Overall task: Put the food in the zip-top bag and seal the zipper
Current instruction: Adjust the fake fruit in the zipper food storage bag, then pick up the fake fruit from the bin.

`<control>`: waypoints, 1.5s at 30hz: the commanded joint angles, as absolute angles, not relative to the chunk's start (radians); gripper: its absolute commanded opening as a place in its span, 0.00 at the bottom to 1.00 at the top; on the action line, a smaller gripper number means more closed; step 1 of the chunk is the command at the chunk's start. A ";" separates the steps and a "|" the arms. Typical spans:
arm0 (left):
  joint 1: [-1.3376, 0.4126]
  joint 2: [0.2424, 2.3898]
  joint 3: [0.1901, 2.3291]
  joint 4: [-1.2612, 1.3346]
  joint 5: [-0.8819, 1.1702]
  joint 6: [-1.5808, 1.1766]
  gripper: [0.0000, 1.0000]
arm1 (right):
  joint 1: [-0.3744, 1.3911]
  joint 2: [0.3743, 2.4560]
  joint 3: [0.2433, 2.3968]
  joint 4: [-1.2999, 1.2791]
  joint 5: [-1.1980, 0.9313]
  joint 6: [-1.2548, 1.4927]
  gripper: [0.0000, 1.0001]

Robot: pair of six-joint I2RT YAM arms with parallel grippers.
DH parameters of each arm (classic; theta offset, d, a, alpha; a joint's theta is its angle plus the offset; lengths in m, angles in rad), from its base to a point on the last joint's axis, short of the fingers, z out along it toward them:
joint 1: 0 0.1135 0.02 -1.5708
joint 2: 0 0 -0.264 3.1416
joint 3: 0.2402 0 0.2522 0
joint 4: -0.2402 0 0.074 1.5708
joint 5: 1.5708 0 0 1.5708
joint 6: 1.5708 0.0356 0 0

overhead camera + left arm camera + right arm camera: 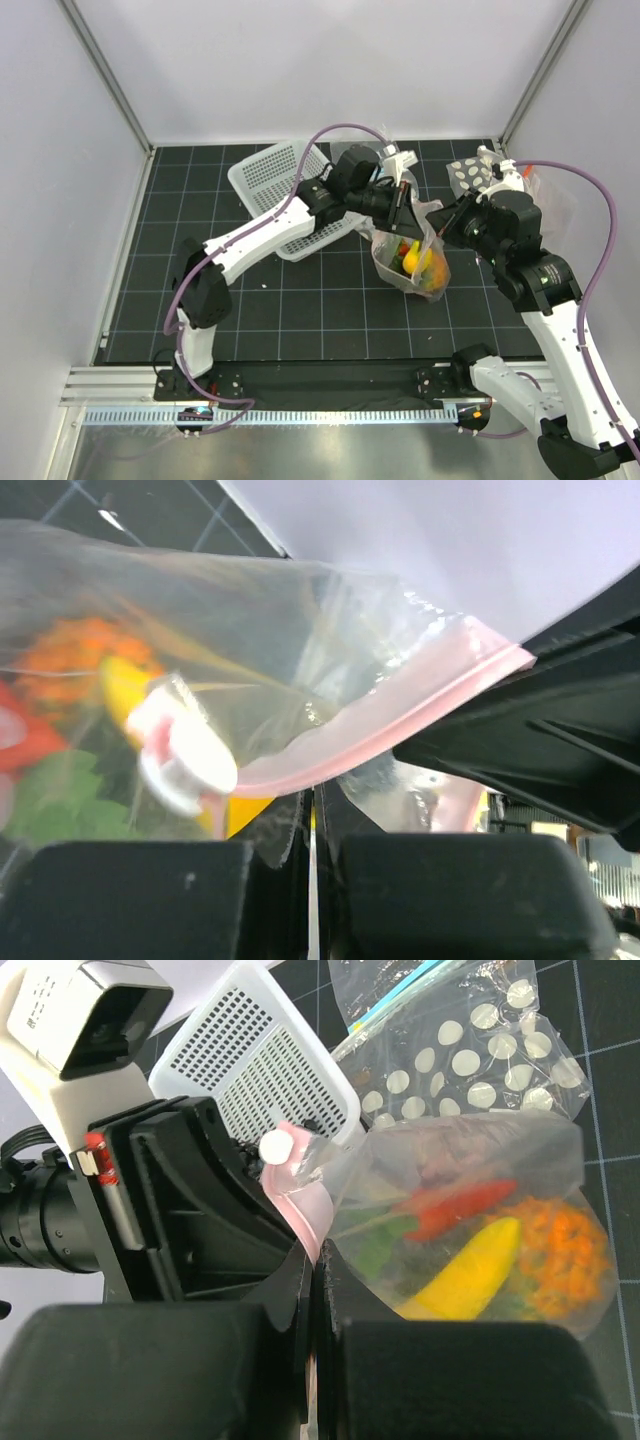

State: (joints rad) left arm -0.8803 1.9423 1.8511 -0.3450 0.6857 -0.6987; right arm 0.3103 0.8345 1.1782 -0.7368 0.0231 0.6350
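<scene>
The clear zip-top bag [408, 268] hangs above the mat between both grippers. The food is inside it: a yellow banana [465, 1280], an orange pineapple [560, 1250] and a red pepper [465, 1208] with a green stem. The pink zipper [400, 725] runs along its mouth, with a white slider [185, 760] on it. My left gripper [312, 825] is shut on the bag's film just under the strip. In the overhead view the left gripper [402, 208] is at the bag's top left. My right gripper [318, 1270] is shut on the pink strip's end, at the bag's top right [437, 228].
A white perforated basket [275, 180] stands upright on the mat behind the left arm. A white-dotted bag [470, 175] with an orange strip lies at the back right, with another clear bag with a teal strip [400, 985] by it. The enclosure walls stand around the mat.
</scene>
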 commanded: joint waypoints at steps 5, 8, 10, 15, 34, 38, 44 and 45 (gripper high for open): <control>-0.893 1.864 1.933 -0.497 0.477 -0.548 0.61 | 0.305 0.816 1.197 -0.687 0.026 0.643 0.01; -0.902 1.798 1.918 -0.534 0.431 -0.500 0.68 | 0.307 0.821 1.197 -0.687 0.031 0.637 0.01; -0.900 1.767 1.902 -0.558 0.398 -0.468 0.73 | 0.307 0.825 1.197 -0.687 0.031 0.629 0.01; -0.900 1.643 1.869 -0.633 0.296 -0.385 0.94 | 0.307 0.837 1.195 -0.693 0.046 0.600 0.01; -0.696 1.779 1.789 -0.811 -0.233 -0.295 1.00 | 0.307 0.836 1.173 -0.681 0.040 0.581 0.01; -0.669 1.928 1.882 -0.890 -0.199 -0.166 1.00 | 0.307 0.833 1.173 -0.681 0.037 0.583 0.01; -0.601 2.057 1.930 -0.865 -0.147 -0.077 1.00 | 0.307 0.825 1.169 -0.686 0.023 0.586 0.01; -0.597 2.078 1.945 -0.865 -0.141 -0.065 1.00 | 0.307 0.825 1.167 -0.686 0.025 0.584 0.01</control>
State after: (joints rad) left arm -0.6285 2.0350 1.8687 -0.8547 -0.1558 -0.1516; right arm 0.3099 0.8440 1.1702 -0.7288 0.0368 0.5961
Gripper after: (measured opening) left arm 0.996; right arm 0.044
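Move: Beyond the left hand, down in the white basket, the grapes lie about 20 cm ahead, 26 cm to its left and 25 cm lower; the basket's middle is some 5 cm farther out than the grapes. The bag's food-filled body hangs about 17 cm below this hand and 2 cm to its right. From the right hand, the grapes are roughly 18 cm ahead, 31 cm to the left and 28 cm down. Letting go of the bag rim, the left hand opens wide, lifts some 8 cm while swinging left, then reaches forward and dives about 23 cm over the basket towards the grapes. It ends about 22 cm left and 17 cm forward of its start, fingers turned from pointing right to steeply down. The right hand stays put, still pinching the rim. ##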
